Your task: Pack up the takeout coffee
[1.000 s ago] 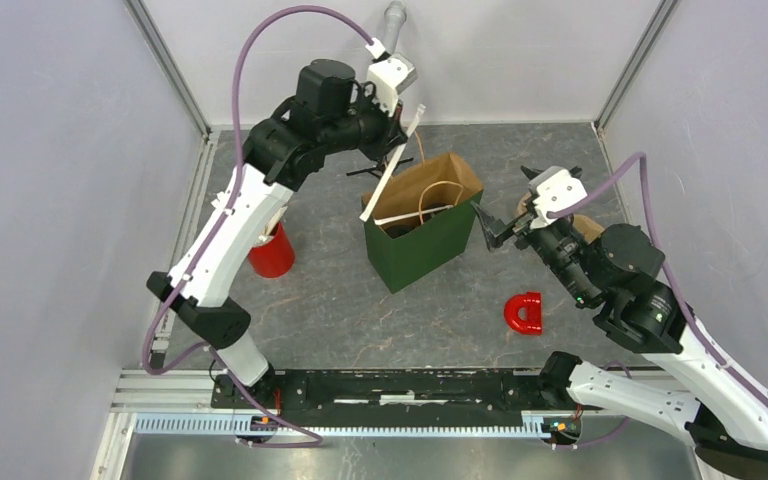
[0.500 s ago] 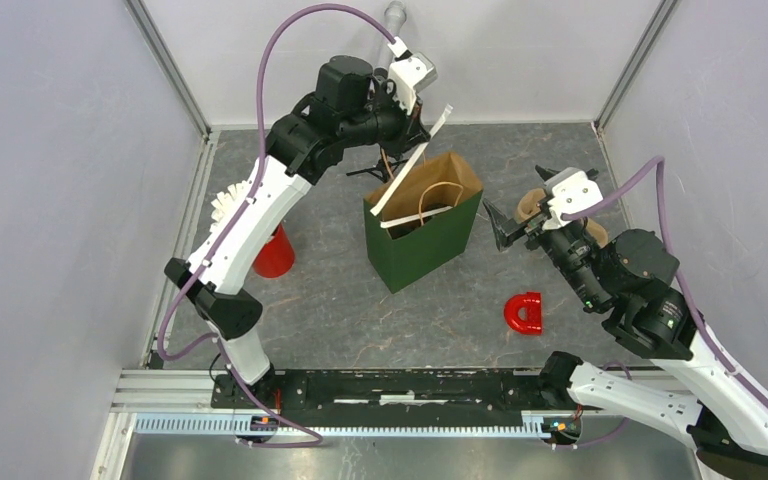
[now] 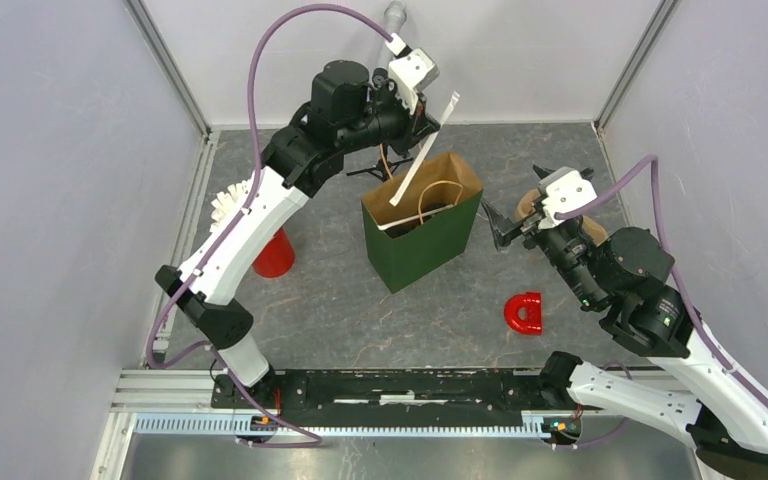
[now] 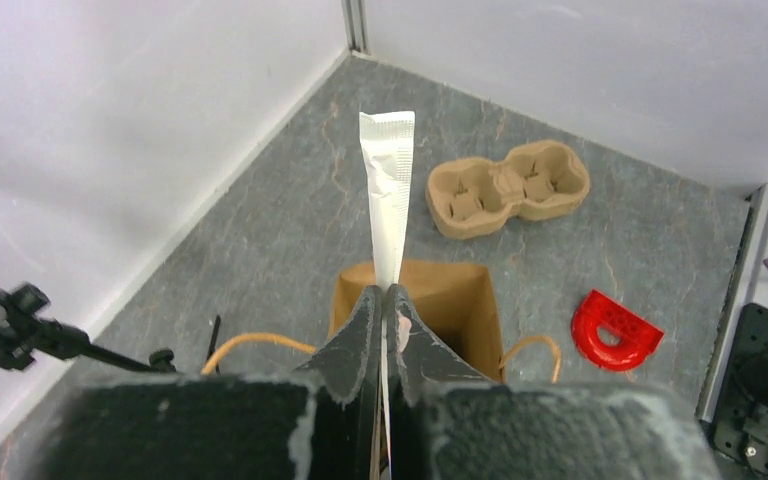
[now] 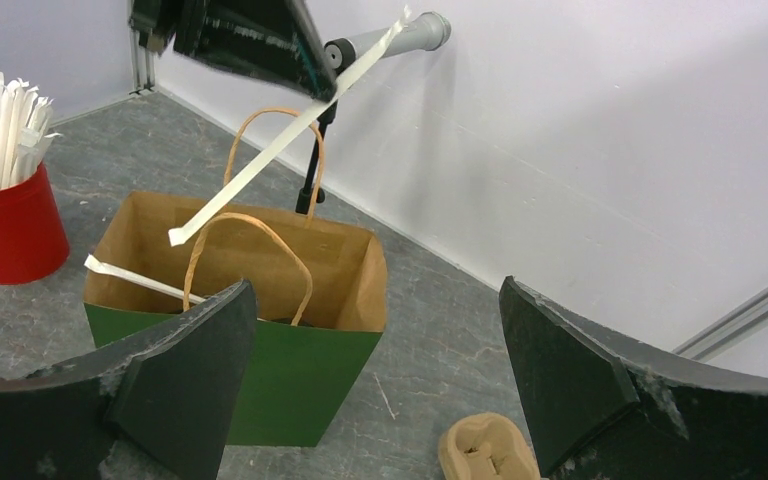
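The green paper bag (image 3: 420, 245) stands open in the middle of the table, brown inside (image 4: 455, 300). My left gripper (image 3: 424, 126) hangs above its back rim, shut on a long white paper-wrapped stick (image 3: 423, 158) that slants down over the opening (image 5: 280, 140). In the left wrist view the stick (image 4: 388, 195) pokes out past the closed tips (image 4: 383, 292). Another white stick (image 3: 410, 217) lies inside the bag. My right gripper (image 3: 513, 205) stands wide open just right of the bag (image 5: 290, 370), holding nothing. The takeout coffee is hidden from every view.
A red cup of white sticks (image 3: 272, 255) stands left of the bag. A brown cardboard cup carrier (image 4: 508, 187) lies right of the bag, under my right wrist. A red U-shaped piece (image 3: 524, 313) lies front right. A small black stand (image 3: 370, 170) sits behind the bag.
The left arm carried the white stick up and to the right, over the bag's opening. The right gripper hardly moved.
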Controlling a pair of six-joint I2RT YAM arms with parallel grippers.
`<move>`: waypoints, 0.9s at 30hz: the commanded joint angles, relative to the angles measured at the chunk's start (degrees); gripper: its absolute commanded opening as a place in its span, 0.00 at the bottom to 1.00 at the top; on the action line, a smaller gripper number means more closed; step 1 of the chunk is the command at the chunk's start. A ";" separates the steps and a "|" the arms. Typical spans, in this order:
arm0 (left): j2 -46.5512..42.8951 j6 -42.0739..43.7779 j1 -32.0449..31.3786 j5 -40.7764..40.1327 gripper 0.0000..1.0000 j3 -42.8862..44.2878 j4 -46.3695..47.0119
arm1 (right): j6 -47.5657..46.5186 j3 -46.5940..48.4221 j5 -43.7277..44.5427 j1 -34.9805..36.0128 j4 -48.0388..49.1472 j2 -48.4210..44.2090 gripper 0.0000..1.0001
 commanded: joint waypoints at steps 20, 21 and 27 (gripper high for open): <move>-2.16 3.76 -0.21 -1.44 0.51 -9.46 -2.17 | 0.03 2.02 -1.08 0.13 0.88 0.50 0.98; -2.28 2.61 -0.25 -2.39 0.54 -8.27 -2.20 | 0.24 1.90 -1.11 0.14 0.93 0.53 0.98; -5.51 -8.37 -0.19 -10.48 0.76 -0.46 -4.03 | 4.82 1.30 -0.83 0.15 -0.84 1.98 0.98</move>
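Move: The green bag, its mouth open upward, stands almost right under the left hand, about 3 cm back and level sideways, its middle some 30 cm below. Left of that hand the red straw cup stands about 34 cm off and 6 cm back; the mic stand's foot is some 19 cm ahead and 8 cm left, the red D-shaped piece about 18 cm back and 24 cm right. From the right hand the bag lies some 10 cm ahead and 13 cm left. The paper-wrapped straw, still pinched in the left fingertips, is lowered nearly straight down some 10 cm towards the bag's mouth while the wrist tips the fingers down by about 15 degrees. Partway down the fingers begin to open and let go of the straw; then, still spreading, the hand rises a few centimetres. ##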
